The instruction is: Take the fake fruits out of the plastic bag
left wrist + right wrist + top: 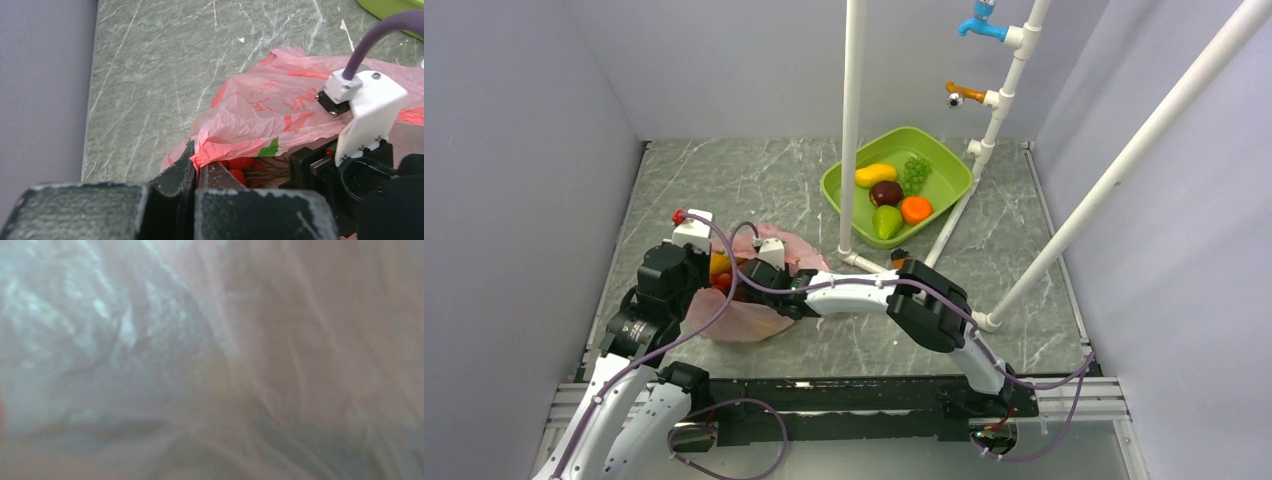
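Note:
The pink plastic bag (749, 315) lies crumpled on the marble table between the two arms. My left gripper (198, 162) is shut on a pinched fold of the bag's (260, 112) rim, holding the mouth up. Under that rim a red grape cluster (240, 164) shows inside the bag. A bit of yellow fruit (720, 263) shows at the mouth in the top view. My right gripper (749, 278) reaches into the bag's mouth from the right. Its fingers are hidden, and the right wrist view shows only blurred plastic. A green pear (886, 222) lies in the green tub (949, 190).
The tub stands at the back right and also holds a yellow mango (875, 175), green grapes (915, 172), a maroon fruit (885, 193) and an orange fruit (915, 209). White pipes (852, 130) rise beside the tub. Grey walls close the left and right sides.

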Available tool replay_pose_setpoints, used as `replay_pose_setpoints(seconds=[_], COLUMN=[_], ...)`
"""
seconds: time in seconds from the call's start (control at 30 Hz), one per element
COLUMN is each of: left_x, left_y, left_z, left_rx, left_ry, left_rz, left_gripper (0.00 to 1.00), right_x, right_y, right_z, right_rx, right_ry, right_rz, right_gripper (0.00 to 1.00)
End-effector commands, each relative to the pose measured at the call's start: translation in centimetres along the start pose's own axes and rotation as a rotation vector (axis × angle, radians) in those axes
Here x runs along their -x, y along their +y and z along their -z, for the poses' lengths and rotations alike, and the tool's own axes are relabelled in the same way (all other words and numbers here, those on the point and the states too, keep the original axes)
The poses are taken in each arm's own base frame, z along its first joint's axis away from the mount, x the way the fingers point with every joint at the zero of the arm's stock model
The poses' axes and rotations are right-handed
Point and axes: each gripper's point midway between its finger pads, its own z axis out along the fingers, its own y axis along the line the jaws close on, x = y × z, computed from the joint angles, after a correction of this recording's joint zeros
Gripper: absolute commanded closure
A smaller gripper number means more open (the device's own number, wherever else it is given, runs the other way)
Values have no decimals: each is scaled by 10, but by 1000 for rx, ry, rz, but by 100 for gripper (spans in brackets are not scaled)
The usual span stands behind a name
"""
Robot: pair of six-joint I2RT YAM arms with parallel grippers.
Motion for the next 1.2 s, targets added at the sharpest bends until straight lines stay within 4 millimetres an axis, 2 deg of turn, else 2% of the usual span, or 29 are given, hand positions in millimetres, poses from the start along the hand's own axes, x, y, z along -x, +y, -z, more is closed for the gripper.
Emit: replay_pose_setpoints(seconds=[0.0, 0.1, 0.3, 0.5, 0.6, 0.7, 0.87, 1.0, 1.1, 1.17], left_x=[13, 13, 12, 12, 12, 13, 13, 14, 13, 14], left_y=[0, 0, 0, 0, 0, 0, 0, -1, -1, -1], left_z=[-1, 0, 1, 1, 1, 1, 0, 0, -1, -1], left_rx=[-3, 0, -1, -3, -1, -2, -3, -5, -7, -9], left_ry=[-48, -51, -51, -49, -50, -54, -52, -54, -50, -51], left_rz=[6, 8, 10, 11, 11, 12, 9, 8, 8, 8], left_gripper=[100, 100, 100, 100, 100, 100, 100, 100, 100, 100], right_x=[42, 57, 89, 123, 142, 152, 157, 153, 159, 165], right_y=[28, 36, 38, 47, 53, 50, 34, 4, -24, -39], right_z=[39, 57, 76, 95, 114, 131, 161, 186, 202, 220], right_rx=[110, 160, 204, 267, 322, 345, 367, 363, 342, 336], right_ry=[-93, -133, -216, -309, -378, -411, -464, -526, -557, -604], right_rz=[-8, -13, -7, 33, 40, 47, 80, 98, 85, 93], right_gripper=[70, 77, 87, 92, 93, 96, 100, 100, 100, 100])
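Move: The green bowl, where the yellow fruit already in the right hand's grip is to go, lies about 28 cm ahead and 32 cm to the right, roughly level. The upright white pipe stands between, some 14 cm ahead and 19 cm right. Still in the bag, the red fruits lie about 8 cm left and 5 cm ahead. From the left hand, the bowl is some 27 cm ahead, 41 cm right and 18 cm lower. The yellow fruit, still pinched between the right fingers, is drawn up out of the bag about 20 cm, at first nearly straight up, then also some 8 cm to the right, on the bowl's side. The right wrist tips the fingers up by about 30 degrees from their steep slant, while the still left hand keeps its pinch on the bag's rim. ##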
